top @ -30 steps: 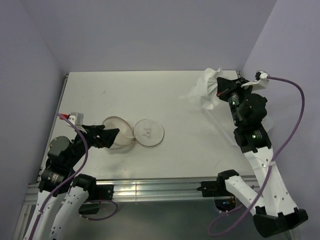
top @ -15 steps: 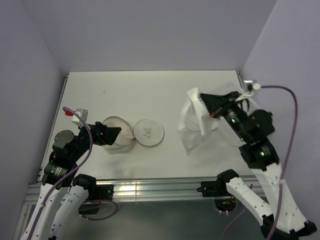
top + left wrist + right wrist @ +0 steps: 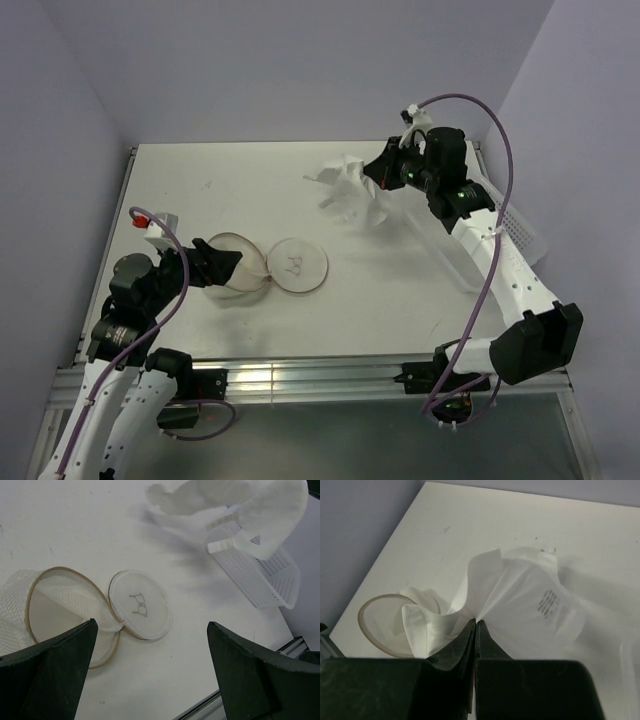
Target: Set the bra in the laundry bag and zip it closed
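Note:
The bra is a limp off-white garment hanging in the air above the back middle of the table. My right gripper is shut on a fold of it. In the right wrist view the closed jaws pinch the bra, which drapes below them. The laundry bag lies open at the front left, its tan-rimmed mouth facing up. Its round lid, with the eyeglasses mark, is flipped flat to the right. My left gripper is wide open high above the table at the bag's left side, holding nothing.
A white perforated plastic tray sits at the table's right edge, under the right arm; it also shows in the left wrist view. Purple walls close in the back and both sides. A metal rail runs along the front edge.
My right arm has swung the bra from the far right corner leftward to above the back middle of the table. The left gripper stays open by the bag, hardly moved.

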Action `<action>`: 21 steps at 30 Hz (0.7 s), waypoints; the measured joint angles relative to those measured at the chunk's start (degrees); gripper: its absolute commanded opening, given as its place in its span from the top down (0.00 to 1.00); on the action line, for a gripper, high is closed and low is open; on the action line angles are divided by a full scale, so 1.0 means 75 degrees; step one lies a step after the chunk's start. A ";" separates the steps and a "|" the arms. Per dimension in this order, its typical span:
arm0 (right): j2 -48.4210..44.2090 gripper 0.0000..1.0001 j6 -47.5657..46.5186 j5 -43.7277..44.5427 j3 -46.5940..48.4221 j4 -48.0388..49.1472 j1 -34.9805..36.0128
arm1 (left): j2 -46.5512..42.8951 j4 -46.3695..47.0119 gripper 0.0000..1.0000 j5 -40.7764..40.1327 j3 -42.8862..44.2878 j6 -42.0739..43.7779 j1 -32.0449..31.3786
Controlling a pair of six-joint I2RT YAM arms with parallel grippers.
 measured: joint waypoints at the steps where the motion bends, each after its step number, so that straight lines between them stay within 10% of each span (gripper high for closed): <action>1: 0.0131 1.00 -0.0207 -0.0181 0.0131 0.0012 -0.0055 | 0.0026 -0.0003 0.02 0.0000 0.0000 0.0000 0.0009; 7: 0.0647 0.99 -0.1005 -0.1250 -0.0530 -0.0029 0.0003 | 0.0140 0.0000 0.02 0.0012 0.0000 0.0000 0.0050; 15: 0.0312 0.26 -0.0501 -0.0297 -0.3742 -0.0032 0.0300 | 0.0152 0.0000 0.02 0.0015 0.0000 0.0000 0.0052; 21: -0.1996 0.32 0.0425 0.1134 -0.4581 -0.0114 0.0373 | 0.0166 0.0000 0.02 0.0026 0.0000 -0.0003 0.0055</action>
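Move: The bra hangs pinched in the right hand; the bare patch of table it is bound for lies about 7 cm back from that hand, 2 cm to its left and 30 cm below. The bag's round lid is some 13 cm left and 9 cm back, the mesh bag about 25 cm left and 9 cm back, the laundry basket roughly 25 cm right and 2 cm back. From the left hand the patch is about 9 cm ahead, 24 cm right and 25 cm below. The bra, pinched at the start, is swept down and back onto the table by the right hand, which goes down about 22 cm and back some 10 cm, tipping its fingers nearly 30 degrees further down. The fingers open wide on the way down, letting go; the hand, first drifting left, swings right and rises about 4 cm off the bra. ##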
